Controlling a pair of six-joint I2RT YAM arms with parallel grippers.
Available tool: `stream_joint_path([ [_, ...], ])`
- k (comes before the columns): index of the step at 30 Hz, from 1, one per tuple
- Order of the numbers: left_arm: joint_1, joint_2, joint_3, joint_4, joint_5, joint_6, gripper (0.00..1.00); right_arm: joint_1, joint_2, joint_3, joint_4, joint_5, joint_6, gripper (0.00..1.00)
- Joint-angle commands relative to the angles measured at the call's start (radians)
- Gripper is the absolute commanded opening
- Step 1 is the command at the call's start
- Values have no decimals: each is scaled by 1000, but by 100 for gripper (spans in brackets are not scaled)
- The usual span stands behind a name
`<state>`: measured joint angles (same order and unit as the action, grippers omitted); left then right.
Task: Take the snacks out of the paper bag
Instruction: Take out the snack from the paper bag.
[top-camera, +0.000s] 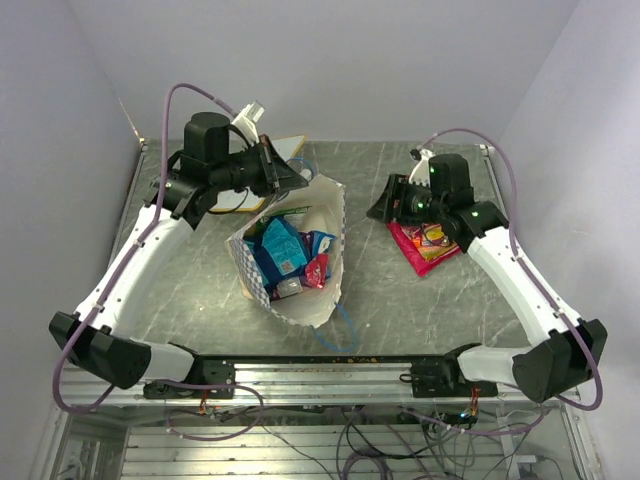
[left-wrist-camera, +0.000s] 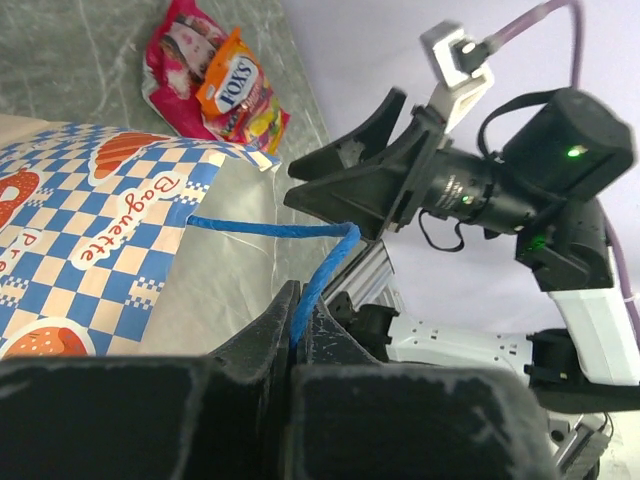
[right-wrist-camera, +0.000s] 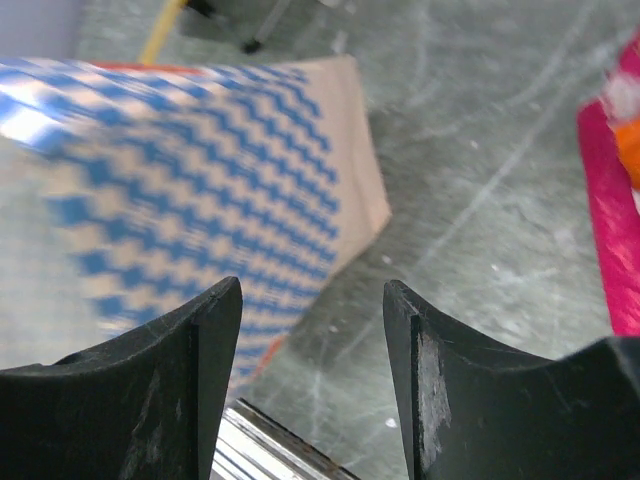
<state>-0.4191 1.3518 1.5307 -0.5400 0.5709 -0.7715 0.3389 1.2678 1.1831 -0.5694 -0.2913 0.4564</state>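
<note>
The paper bag (top-camera: 325, 215) stands open mid-table, cream with a blue-checkered band. Inside it lie several snacks: a blue packet (top-camera: 280, 248), a red one (top-camera: 317, 268) and others. My left gripper (top-camera: 293, 178) is at the bag's far rim. In the left wrist view it (left-wrist-camera: 300, 300) is shut on the bag's blue string handle (left-wrist-camera: 270, 228). My right gripper (top-camera: 382, 208) hovers right of the bag, open and empty (right-wrist-camera: 312, 290), facing the checkered bag wall (right-wrist-camera: 190, 150). A pink packet (top-camera: 418, 250) and an orange packet (top-camera: 434, 236) lie on the table by the right arm.
A flat white board with a wooden edge (top-camera: 288, 148) lies behind the left gripper. The bag's second blue handle (top-camera: 345, 325) trails on the table at the near side. A metal rail (top-camera: 330, 370) runs along the near edge. Walls close off the left, back and right.
</note>
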Motion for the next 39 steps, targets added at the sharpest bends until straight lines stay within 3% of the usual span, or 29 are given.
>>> stream_joint_path([
  [1,-61,-96,10,38,-16,-60,7,69,-42,122,-39,46,0,58],
  [9,-132,-188,-89,51,-80,-134,7,190,-133,187,-15,46,-71,58],
  [16,-168,-199,-99,18,-130,-131,7,354,-239,79,113,41,-46,56],
  [20,-172,-184,-88,8,-149,-128,7,542,-238,33,186,165,-27,54],
  [26,-174,-144,-32,-24,-167,-127,7,804,-88,35,212,433,-106,54],
  [34,-175,-138,2,-35,-179,-131,7,836,33,-123,611,718,-182,59],
  [39,-175,-146,-4,-26,-188,-146,7,834,137,-148,737,815,-123,62],
])
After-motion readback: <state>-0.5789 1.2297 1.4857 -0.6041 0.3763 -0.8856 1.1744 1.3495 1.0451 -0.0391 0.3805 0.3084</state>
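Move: The blue snack in the paper bag lies some 21 cm left of the right hand, about level with it fore-and-aft and 14 cm below. In the bag too, the red snack is about 13 cm left of this hand and 5 cm back, the green snack 21 cm left and 7 cm ahead. The snacks already taken out lie 10 cm ahead and 16 cm right, on the table. From the left hand, the blue snack is about 5 cm left and 26 cm below. The left fingers keep their grip on the blue handle, drawing it back some 6 cm, then easing forward a little. Empty and open, the right hand swings about 19 cm left: up and back over the bag's rim by some 12 cm, then down about as far and forward again into the mouth towards the blue snack, its fingers tilting flatter. ##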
